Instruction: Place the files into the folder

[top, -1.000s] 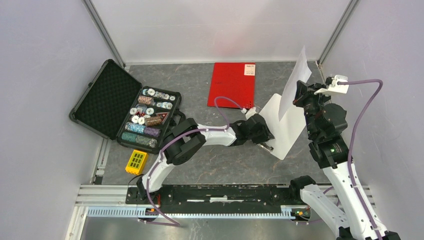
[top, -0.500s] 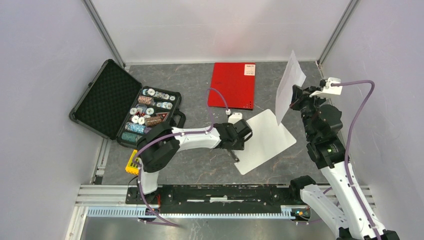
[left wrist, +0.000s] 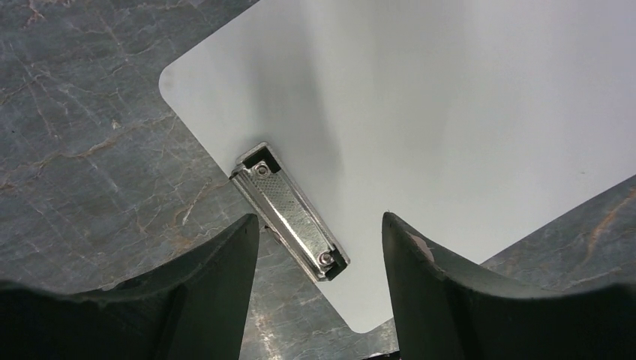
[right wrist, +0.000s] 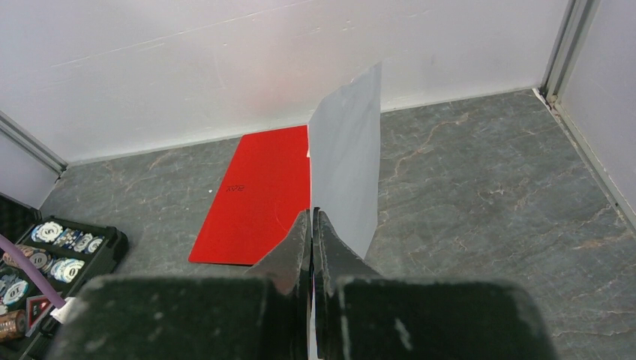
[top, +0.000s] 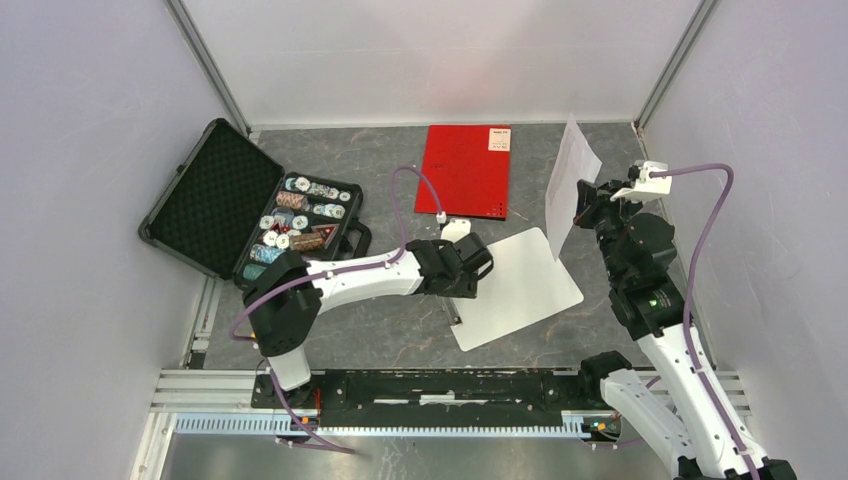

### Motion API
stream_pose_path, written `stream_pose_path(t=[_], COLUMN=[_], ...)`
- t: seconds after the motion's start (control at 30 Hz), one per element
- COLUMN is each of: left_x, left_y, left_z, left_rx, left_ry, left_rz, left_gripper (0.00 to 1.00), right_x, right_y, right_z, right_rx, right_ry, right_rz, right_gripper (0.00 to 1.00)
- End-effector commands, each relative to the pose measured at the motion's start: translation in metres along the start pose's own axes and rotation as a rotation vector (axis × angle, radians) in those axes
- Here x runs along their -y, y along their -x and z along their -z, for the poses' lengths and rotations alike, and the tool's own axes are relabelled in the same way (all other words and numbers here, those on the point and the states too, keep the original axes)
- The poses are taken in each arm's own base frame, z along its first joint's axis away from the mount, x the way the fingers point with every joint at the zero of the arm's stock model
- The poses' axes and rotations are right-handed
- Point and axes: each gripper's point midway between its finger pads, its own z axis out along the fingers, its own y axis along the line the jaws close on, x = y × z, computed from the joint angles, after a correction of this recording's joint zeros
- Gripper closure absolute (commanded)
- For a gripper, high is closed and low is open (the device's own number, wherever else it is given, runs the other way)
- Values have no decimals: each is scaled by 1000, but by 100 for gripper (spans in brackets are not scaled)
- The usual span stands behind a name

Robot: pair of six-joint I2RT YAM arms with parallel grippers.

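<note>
My right gripper (top: pixel 588 203) is shut on the side edge of one white sheet of the files (top: pixel 568 185), which it holds upright in the air at the right of the folder. In the right wrist view the sheet (right wrist: pixel 346 169) rises straight from the shut gripper (right wrist: pixel 311 219). The red folder (top: pixel 465 170) lies closed and flat at the back, with its white label at the far right corner; the right wrist view shows the folder (right wrist: pixel 255 195) too. My left gripper (top: pixel 460 292) is open just above the metal clip (left wrist: pixel 289 214) of a blank white clipboard (left wrist: pixel 450 112), gripping nothing.
The white clipboard (top: pixel 520 288) lies flat in the middle of the table, between the two arms. An open black case of chips (top: pixel 295 238) sits at the left, with its foam lid (top: pixel 208 195) leaning outward. White walls enclose the table.
My left gripper has moved left with the clipboard, which slid and turned, and its jaws have opened wider. My right gripper has carried the upright sheet a little to the left.
</note>
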Motion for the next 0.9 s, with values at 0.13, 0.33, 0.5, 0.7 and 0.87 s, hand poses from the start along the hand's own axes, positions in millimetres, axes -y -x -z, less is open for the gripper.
stream_pose_path(t=[0.13, 0.33, 0.5, 0.7, 0.87], left_x=[-18, -17, -41, -61, -87], left_y=[-21, -30, -43, -36, -14], left_z=[-19, -34, -38, -43, -38], left_rx=[-58, -89, -111, -103, -77], left_ry=[119, 149, 232, 226, 220], left_rz=[-6, -28, -55, -91, -143], left_gripper=[32, 35, 43, 58, 60], right_x=[-16, -21, -22, -49, -84], right_y=[7, -1, -5, -17, -37], right_z=[-3, -4, -4, -12, -12], right_rx=[17, -16, -37, -130, -287], right_ry=[83, 114, 122, 256, 447], right_rz=[14, 22, 35, 35, 48], right_gripper=[100, 100, 100, 100, 100])
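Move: The clipboard's metal clip lies about 6 cm below the left gripper, 2 cm to its left and 1 cm back. The board's middle is roughly 11 cm to that gripper's right and 4 cm ahead, and the red folder nearly straight ahead, some 38 cm out, both about 7 cm down. From the right hand, which holds the sheet, the clip is about 23 cm left, 8 cm back and 32 cm below. Bring the left gripper down about 5 cm, easing slightly left, onto the clipboard's clip. Close the fingers partway to pinch the clip from both sides, then drag it left and a little forward. Keep the sheet in the shut right fingers, carrying it some 6 cm left and 3 cm down, speeding up late, while that hand turns counter-clockwise and tips down. ##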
